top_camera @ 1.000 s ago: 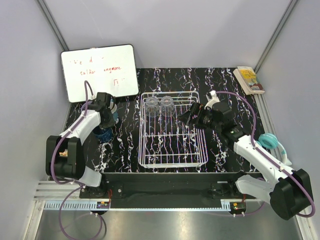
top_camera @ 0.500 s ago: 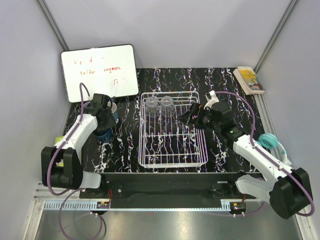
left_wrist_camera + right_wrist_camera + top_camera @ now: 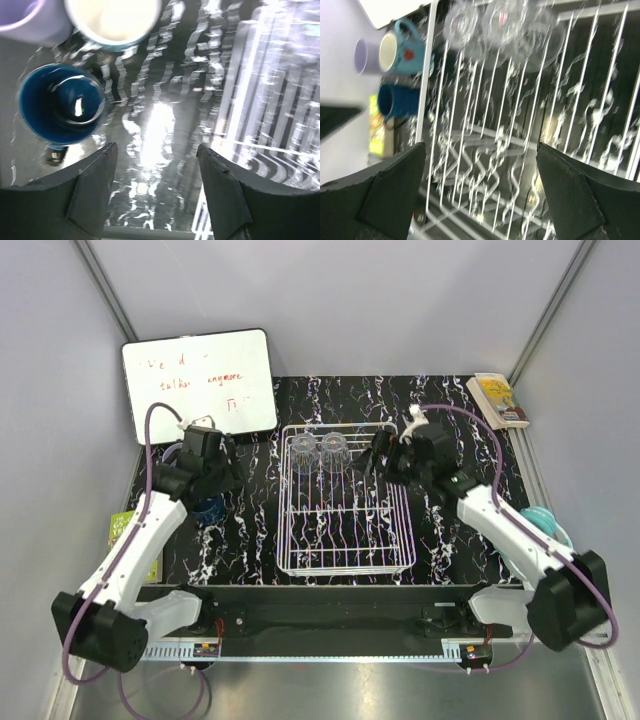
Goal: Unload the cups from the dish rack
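Observation:
The white wire dish rack (image 3: pixel 345 540) sits mid-table. Two clear faceted glasses (image 3: pixel 303 450) (image 3: pixel 335 448) stand at its far end; they also show in the right wrist view (image 3: pixel 462 22) (image 3: pixel 512 20). My right gripper (image 3: pixel 380 458) (image 3: pixel 481 147) is open and empty over the rack's far right side. My left gripper (image 3: pixel 225 478) (image 3: pixel 156 150) is open and empty over bare table, between the rack (image 3: pixel 270 100) and the dark blue mug (image 3: pixel 60 102) (image 3: pixel 208 508). The teal mug (image 3: pixel 114 22) (image 3: pixel 402 50) and the lavender tumbler (image 3: pixel 30 22) (image 3: pixel 364 56) stand beyond the dark blue mug (image 3: pixel 400 100).
A whiteboard (image 3: pixel 200 385) leans at the back left. A book (image 3: pixel 497 400) lies at the back right. A teal object (image 3: pixel 545 520) sits off the table's right edge and a green item (image 3: pixel 120 530) off its left edge.
My left arm has lifted and straightened, its gripper drawing off the mugs toward the rack. My right gripper has moved farther back along the rack toward the glasses.

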You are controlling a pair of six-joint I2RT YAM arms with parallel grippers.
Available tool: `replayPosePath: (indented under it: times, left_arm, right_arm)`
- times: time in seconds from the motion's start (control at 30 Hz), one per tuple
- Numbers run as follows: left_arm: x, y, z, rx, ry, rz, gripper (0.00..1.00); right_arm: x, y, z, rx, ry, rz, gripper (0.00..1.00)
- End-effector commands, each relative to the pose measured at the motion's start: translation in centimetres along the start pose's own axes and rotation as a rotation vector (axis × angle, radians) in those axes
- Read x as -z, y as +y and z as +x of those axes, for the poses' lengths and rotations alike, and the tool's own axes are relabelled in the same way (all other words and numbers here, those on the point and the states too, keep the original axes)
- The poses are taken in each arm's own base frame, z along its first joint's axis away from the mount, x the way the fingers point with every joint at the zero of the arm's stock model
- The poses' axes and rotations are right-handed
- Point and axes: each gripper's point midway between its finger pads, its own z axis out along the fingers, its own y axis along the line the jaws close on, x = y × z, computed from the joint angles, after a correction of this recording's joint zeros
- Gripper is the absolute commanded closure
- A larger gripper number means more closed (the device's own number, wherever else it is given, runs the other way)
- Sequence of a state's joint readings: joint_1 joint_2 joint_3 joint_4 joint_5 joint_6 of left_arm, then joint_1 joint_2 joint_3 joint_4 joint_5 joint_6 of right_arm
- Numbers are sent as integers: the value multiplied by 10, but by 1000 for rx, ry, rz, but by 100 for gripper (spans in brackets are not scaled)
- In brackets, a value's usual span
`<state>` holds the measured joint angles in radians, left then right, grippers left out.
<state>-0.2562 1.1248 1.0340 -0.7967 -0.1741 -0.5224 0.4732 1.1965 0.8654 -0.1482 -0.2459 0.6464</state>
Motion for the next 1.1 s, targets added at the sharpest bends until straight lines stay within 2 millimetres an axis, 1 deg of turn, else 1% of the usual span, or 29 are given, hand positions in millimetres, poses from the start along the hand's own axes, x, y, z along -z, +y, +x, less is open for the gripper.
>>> replayPosePath:
  times: [0.0,0.03,0.07,0.1,0.13,0.17,0.2,0.23,0.27,0.3,0.33,0.37,0.4,0.43,0.47,0.5,0.57,0.6,0.7,0.8,0.83,0.9,1.07]
  left_arm:
    - [40,-38,-20,6,-123,119,29]
    - [44,-42,-19,2,-130,128,28]
    - [47,-47,-16,-5,-132,140,27]
    - [52,-56,-8,-14,-129,169,25]
    - [53,-58,-6,-13,-136,170,24]
    - [55,-62,-4,-12,-142,188,23]
    - [57,-67,4,-29,-138,211,21]
    - [58,-70,7,-39,-139,224,17]
    - [59,-74,9,-46,-148,241,10]
    - [60,-73,15,-63,-146,250,5]
    - [60,-72,17,-62,-149,252,1]
    - [61,-73,18,-59,-154,263,1]
    - [61,-70,21,-60,-155,271,1]
    - [62,-70,22,-57,-158,277,1]
    - [62,-70,23,-54,-165,284,1]
    - [62,-68,25,-48,-170,289,1]
    - [62,-69,25,-44,-176,305,1]
    - [61,-69,27,-49,-173,305,1]
    - [59,-73,26,-58,-170,315,1]
    - [56,-76,25,-73,-173,313,1]
    - [57,-78,23,-75,-174,318,1]
    - [54,-80,24,-83,-168,316,1]
    - [50,-84,26,-86,-156,326,1]
  right_arm:
    - [-22,-4,-42,94,-22,179,2]
    - [-25,-21,-46,133,-27,281,3]
    - [-41,-36,-40,149,14,343,3]
    - [-48,-31,-53,163,-2,356,2]
    - [-54,-38,-52,175,19,393,2]
    - [-70,-54,-46,180,48,446,2]
    - [-78,-49,-56,186,37,440,2]
    - [-84,-51,-55,190,57,453,2]
    - [-100,-61,-47,193,92,481,2]
    - [-106,-52,-60,204,66,475,1]
    - [-110,-54,-57,224,86,502,0]
    - [-121,-66,-54,243,101,551,0]
    - [-126,-57,-65,275,83,543,0]
    - [-128,-59,-65,301,90,576,0]
    - [-138,-60,-56,332,114,592,0]
    - [-141,-51,-65,358,92,587,0]
    - [-145,-46,-62,379,92,594,0]
    - [-147,-40,-63,379,83,583,0]
    - [-149,-33,-64,381,71,578,0]
    - [-152,-31,-62,393,72,582,0]
    - [-155,-35,-58,395,88,582,0]
    - [-159,-34,-55,404,97,579,0]
    - [-175,-45,-41,419,152,589,0]
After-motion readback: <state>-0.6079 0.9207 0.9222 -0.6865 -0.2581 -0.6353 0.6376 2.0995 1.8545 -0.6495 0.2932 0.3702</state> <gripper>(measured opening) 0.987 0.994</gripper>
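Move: The right glass, standing upside down near the far end of the dish rack, lies about 15 cm ahead of the right gripper, 9 cm to its left and 11 cm below. The left glass is some 8 cm to the left of it and level with it; the rack's far rail runs about 7 cm beyond it. From the left gripper that right glass is roughly 16 cm ahead, 28 cm right and 10 cm lower, with the blue mug 3 cm ahead, 6 cm left and 12 cm below. Reach the open right gripper about 15 cm forward to the right glass, sinking some 7 cm and easing left over the later part, rolling the wrist about 40 degrees so the fingers swing from pointing left to forward and down. Meanwhile draw the left gripper away from the blue mug, about 8 cm right and 4 cm back, rising slightly and opening fully. ##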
